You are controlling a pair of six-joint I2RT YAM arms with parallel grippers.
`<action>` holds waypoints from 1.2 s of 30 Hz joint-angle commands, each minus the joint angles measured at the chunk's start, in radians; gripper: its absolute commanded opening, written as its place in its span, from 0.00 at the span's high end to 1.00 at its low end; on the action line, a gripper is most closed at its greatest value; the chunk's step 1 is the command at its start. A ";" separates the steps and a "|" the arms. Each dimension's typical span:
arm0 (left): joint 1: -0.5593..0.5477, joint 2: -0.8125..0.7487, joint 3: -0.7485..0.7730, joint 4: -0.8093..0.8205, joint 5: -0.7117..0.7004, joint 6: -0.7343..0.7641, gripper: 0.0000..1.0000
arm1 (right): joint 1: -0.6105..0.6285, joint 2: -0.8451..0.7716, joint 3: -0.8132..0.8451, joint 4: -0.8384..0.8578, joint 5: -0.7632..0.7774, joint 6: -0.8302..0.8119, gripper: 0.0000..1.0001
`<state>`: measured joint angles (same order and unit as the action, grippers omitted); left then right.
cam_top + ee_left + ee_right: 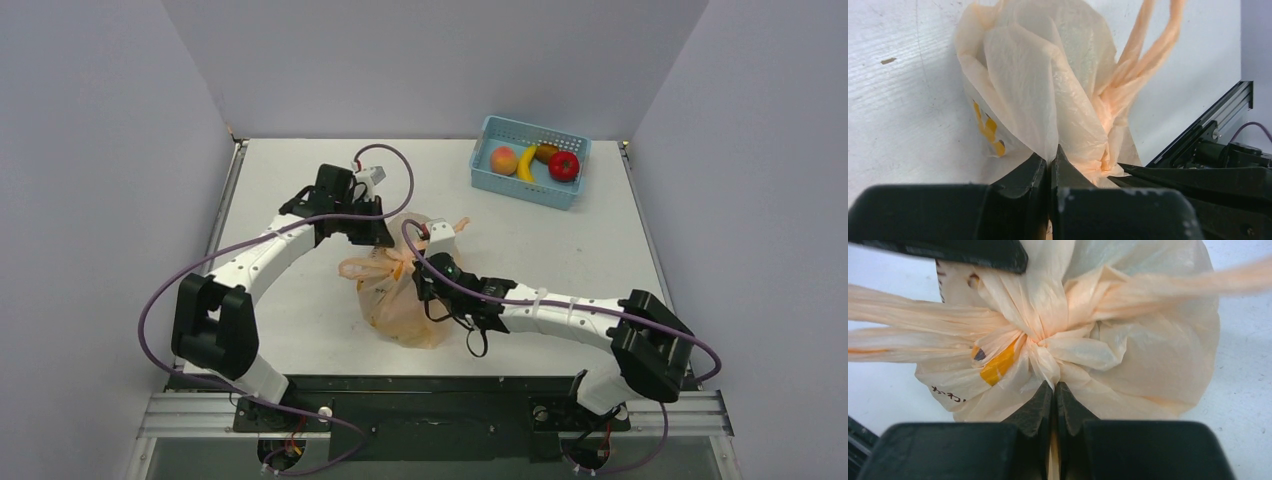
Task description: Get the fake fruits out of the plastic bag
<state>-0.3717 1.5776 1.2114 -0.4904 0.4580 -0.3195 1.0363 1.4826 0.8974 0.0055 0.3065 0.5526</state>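
Note:
The pale-orange plastic bag (400, 305) lies bunched up in the middle of the table, its loop handles (1148, 50) trailing off. My left gripper (385, 238) is at its far side, shut on a fold of the film (1050, 156). My right gripper (425, 275) is at its near-right side, shut on the film just under the gathered neck (1054, 386). The bag's (1148, 350) crinkled film and orange print (995, 365) hide whatever is inside; no fake fruits show in it. A yellow banana (527, 163) lies in the basket.
A light-blue basket (500, 128) at the back right holds a peach-coloured fruit (504, 160), a shiny red fruit (564, 166) and a dark brownish one (546, 152) beside the banana. Grey walls close in the table's left, back and right edges.

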 commanded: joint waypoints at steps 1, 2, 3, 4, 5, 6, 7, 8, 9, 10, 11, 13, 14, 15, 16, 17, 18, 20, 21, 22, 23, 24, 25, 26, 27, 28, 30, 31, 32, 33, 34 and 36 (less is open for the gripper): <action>0.078 -0.089 -0.001 0.111 -0.012 -0.023 1.00 | 0.020 -0.152 -0.158 0.119 -0.003 0.002 1.00; 0.103 -0.089 -0.002 0.113 -0.008 -0.028 1.00 | 0.020 -0.165 -0.180 0.132 -0.007 0.024 1.00; 0.114 -0.088 -0.001 0.113 0.004 -0.037 1.00 | 0.020 -0.189 -0.223 0.165 -0.027 0.037 1.00; 0.132 -0.087 0.000 0.115 0.012 -0.041 1.00 | 0.020 -0.197 -0.240 0.180 -0.044 0.057 1.00; 0.139 -0.087 -0.003 0.122 0.033 -0.050 1.00 | 0.020 -0.207 -0.259 0.194 -0.074 0.065 1.00; 0.148 -0.087 -0.005 0.128 0.043 -0.053 1.00 | 0.020 -0.211 -0.261 0.190 -0.085 0.068 1.00; 0.148 -0.091 -0.010 0.135 0.057 -0.056 1.00 | 0.020 -0.213 -0.257 0.166 -0.095 0.070 1.00; 0.146 -0.093 -0.012 0.138 0.061 -0.056 1.00 | 0.020 -0.222 -0.253 0.149 -0.097 0.068 1.00; 0.145 -0.095 -0.015 0.140 0.068 -0.053 1.00 | 0.021 -0.225 -0.243 0.120 -0.099 0.056 1.00; 0.143 -0.095 -0.017 0.140 0.071 -0.051 1.00 | 0.020 -0.231 -0.229 0.093 -0.106 0.045 1.00; 0.142 -0.095 -0.016 0.141 0.080 -0.051 1.00 | 0.021 -0.232 -0.220 0.078 -0.109 0.017 1.00; 0.142 -0.092 -0.015 0.147 0.098 -0.052 1.00 | 0.022 -0.232 -0.182 0.030 -0.100 -0.020 1.00; 0.142 -0.091 -0.017 0.148 0.101 -0.053 1.00 | 0.022 -0.232 -0.154 -0.009 -0.073 -0.026 1.00; 0.141 -0.090 -0.018 0.150 0.104 -0.053 1.00 | 0.021 -0.231 -0.142 -0.026 -0.057 -0.032 0.94; 0.140 -0.089 -0.017 0.150 0.107 -0.053 1.00 | 0.022 -0.226 -0.108 -0.062 -0.024 -0.032 0.92; 0.139 -0.088 -0.018 0.151 0.109 -0.053 1.00 | 0.024 -0.222 -0.090 -0.080 -0.002 -0.022 0.90; 0.139 -0.085 -0.016 0.151 0.114 -0.054 1.00 | 0.025 -0.220 -0.063 -0.107 0.042 0.002 0.88; 0.138 -0.080 -0.018 0.153 0.118 -0.056 1.00 | 0.028 -0.225 -0.041 -0.113 0.076 0.045 0.78; 0.132 -0.080 -0.019 0.152 0.117 -0.056 1.00 | 0.028 -0.233 -0.037 -0.106 0.075 0.051 0.71; 0.128 -0.078 -0.018 0.152 0.115 -0.052 1.00 | 0.028 -0.235 -0.025 -0.094 0.059 0.051 0.64; 0.120 -0.078 -0.018 0.152 0.115 -0.051 1.00 | 0.029 -0.234 -0.015 -0.093 0.053 0.047 0.61; 0.116 -0.074 -0.014 0.150 0.117 -0.050 1.00 | 0.030 -0.230 0.012 -0.104 0.050 0.036 0.55; 0.110 -0.073 -0.013 0.149 0.119 -0.050 1.00 | 0.031 -0.217 0.039 -0.109 0.051 0.032 0.53; 0.108 -0.074 -0.011 0.149 0.121 -0.049 1.00 | 0.031 -0.208 0.051 -0.115 0.056 0.017 0.48; 0.103 -0.075 -0.013 0.149 0.119 -0.049 1.00 | 0.030 -0.184 0.079 -0.124 0.057 0.014 0.46; 0.099 -0.078 -0.017 0.151 0.112 -0.047 1.00 | 0.029 -0.173 0.094 -0.132 0.055 0.007 0.43; 0.083 -0.079 -0.013 0.144 0.105 -0.041 1.00 | 0.028 -0.136 0.139 -0.155 0.051 -0.003 0.43; 0.080 -0.079 -0.008 0.141 0.104 -0.038 1.00 | 0.028 -0.118 0.156 -0.157 0.052 -0.006 0.43; 0.078 -0.080 -0.008 0.135 0.106 -0.034 1.00 | 0.027 -0.110 0.161 -0.156 0.053 -0.009 0.43; 0.077 -0.082 -0.007 0.134 0.105 -0.032 1.00 | 0.025 -0.095 0.171 -0.149 0.051 -0.007 0.43; 0.075 -0.084 -0.008 0.134 0.103 -0.032 1.00 | 0.025 -0.088 0.174 -0.146 0.049 0.001 0.46; 0.076 -0.085 -0.008 0.136 0.101 -0.033 1.00 | 0.022 -0.064 0.185 -0.136 0.040 0.019 0.53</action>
<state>-0.2932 1.5162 1.1835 -0.3988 0.5514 -0.3756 1.0573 1.3796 1.0416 -0.1329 0.3359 0.5602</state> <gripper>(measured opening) 0.004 0.539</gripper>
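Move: Roughly 3 cm to the right hand's left and 1 cm ahead lies the plastic bag's knot, almost level with the closed fingertips; the left-hand handle loop hangs some 10 cm to the left, level fore and aft, and the right-hand handle stands about 9 cm ahead and 7 cm to the right. From the left hand, which already pinches the bag's far side, the knot is about 4 cm back, 3 cm to the right and slightly lower. Drawing back some 4 cm and a little right with bag film pinched by the knot, the right hand then opens its fingers to about half, lets go and climbs roughly 8 cm while swinging forward and left again over the knot. The left hand keeps its pinch, rises about 3 cm, and moves left and forward, then drifts partly back right. ##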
